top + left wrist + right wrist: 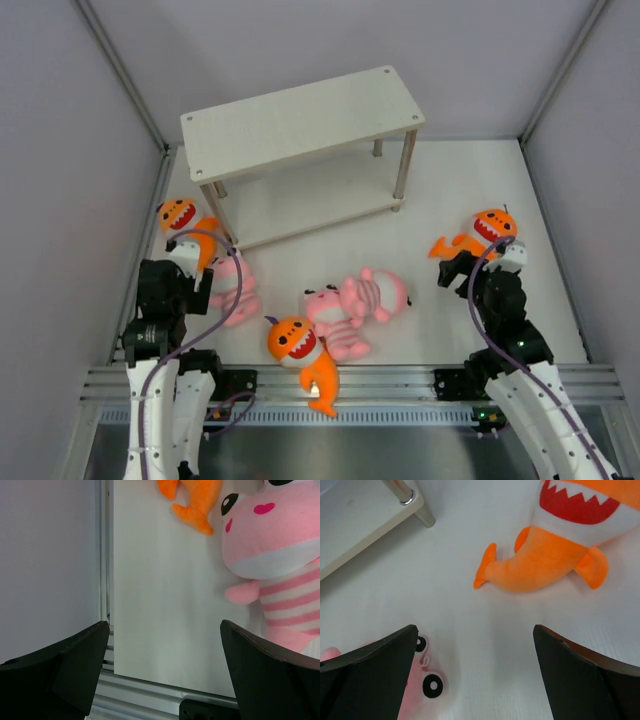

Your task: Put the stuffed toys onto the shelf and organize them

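Observation:
The wooden shelf (300, 120) stands at the back with both tiers bare. Three orange sharks lie on the table: one far left (180, 218), one far right (487, 230), one at the front edge (300, 348). A pink striped creature (232, 285) lies by my left arm, and two more (328, 318) (378, 294) lie in the middle. My left gripper (195, 256) is open and empty; its view shows the pink creature (270, 545) to its right and a shark's tail (195, 500) ahead. My right gripper (458, 268) is open and empty, with the right shark (555, 555) ahead of it.
Grey walls close in the table on both sides and at the back. A metal rail (400, 380) runs along the front edge. A shelf leg and lower board (360, 510) show at the right wrist view's top left. A pink creature's face (427, 685) lies by my right gripper's left finger.

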`<act>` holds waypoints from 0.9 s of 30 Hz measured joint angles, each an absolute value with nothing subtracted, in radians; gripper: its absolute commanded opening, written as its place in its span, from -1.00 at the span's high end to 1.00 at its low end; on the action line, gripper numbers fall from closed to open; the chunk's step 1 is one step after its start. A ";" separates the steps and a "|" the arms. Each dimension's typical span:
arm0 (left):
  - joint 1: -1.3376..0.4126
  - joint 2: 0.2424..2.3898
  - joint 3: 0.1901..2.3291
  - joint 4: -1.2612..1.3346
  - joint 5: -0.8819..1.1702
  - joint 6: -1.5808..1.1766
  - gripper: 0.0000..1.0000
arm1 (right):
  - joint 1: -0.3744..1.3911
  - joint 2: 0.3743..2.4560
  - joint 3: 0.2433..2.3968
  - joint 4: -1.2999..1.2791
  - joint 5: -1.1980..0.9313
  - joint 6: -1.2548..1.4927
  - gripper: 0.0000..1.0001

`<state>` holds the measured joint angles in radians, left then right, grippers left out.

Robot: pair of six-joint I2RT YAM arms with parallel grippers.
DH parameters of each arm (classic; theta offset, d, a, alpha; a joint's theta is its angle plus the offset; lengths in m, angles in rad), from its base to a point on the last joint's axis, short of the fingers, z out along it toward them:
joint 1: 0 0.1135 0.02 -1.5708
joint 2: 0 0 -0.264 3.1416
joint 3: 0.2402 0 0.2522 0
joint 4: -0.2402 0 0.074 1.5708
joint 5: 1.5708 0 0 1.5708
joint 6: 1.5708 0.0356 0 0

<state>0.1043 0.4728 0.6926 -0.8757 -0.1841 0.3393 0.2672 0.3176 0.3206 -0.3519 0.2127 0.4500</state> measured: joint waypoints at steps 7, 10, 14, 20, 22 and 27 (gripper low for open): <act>0.104 0.469 0.691 -0.875 -0.181 0.342 -0.98 | 0.267 0.406 0.339 -0.416 0.418 0.606 -0.99; 0.104 0.454 0.686 -0.876 -0.167 0.352 -0.98 | 0.267 0.525 0.371 -0.441 0.494 0.679 -0.99; 0.105 0.473 0.686 -0.876 -0.119 0.365 -0.98 | 0.264 0.719 0.436 -0.460 0.572 0.745 -0.99; 0.105 0.548 0.686 -0.876 -0.096 0.365 -0.98 | 0.215 0.940 0.498 -0.431 0.580 0.767 -0.99; 0.105 0.548 0.686 -0.876 -0.094 0.365 -0.98 | 0.209 0.973 0.511 -0.393 0.562 0.771 -0.99; 0.105 0.534 0.686 -0.876 -0.085 0.366 -0.98 | 0.206 1.068 0.531 -0.326 0.583 0.860 -0.97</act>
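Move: The orange shark toy lies about 11 cm ahead of the open right gripper, 8 cm to its right and some 11 cm below. The nearest pink toy sits about 12 cm to the gripper's left and 3 cm back; the foot of the shelf's right front leg stands roughly 16 cm ahead and 9 cm left. From the left gripper the same shark is far off, some 57 cm right and 16 cm ahead. Swing the right gripper down and to the right, about 6 cm each way, turning it some 30 degrees clockwise and tipping the fingers down, then push on forward some 4 cm towards the orange shark's body. Keep the fingers wide open, still short of a grip. Let the empty left gripper ease a couple of centimetres right and down. ##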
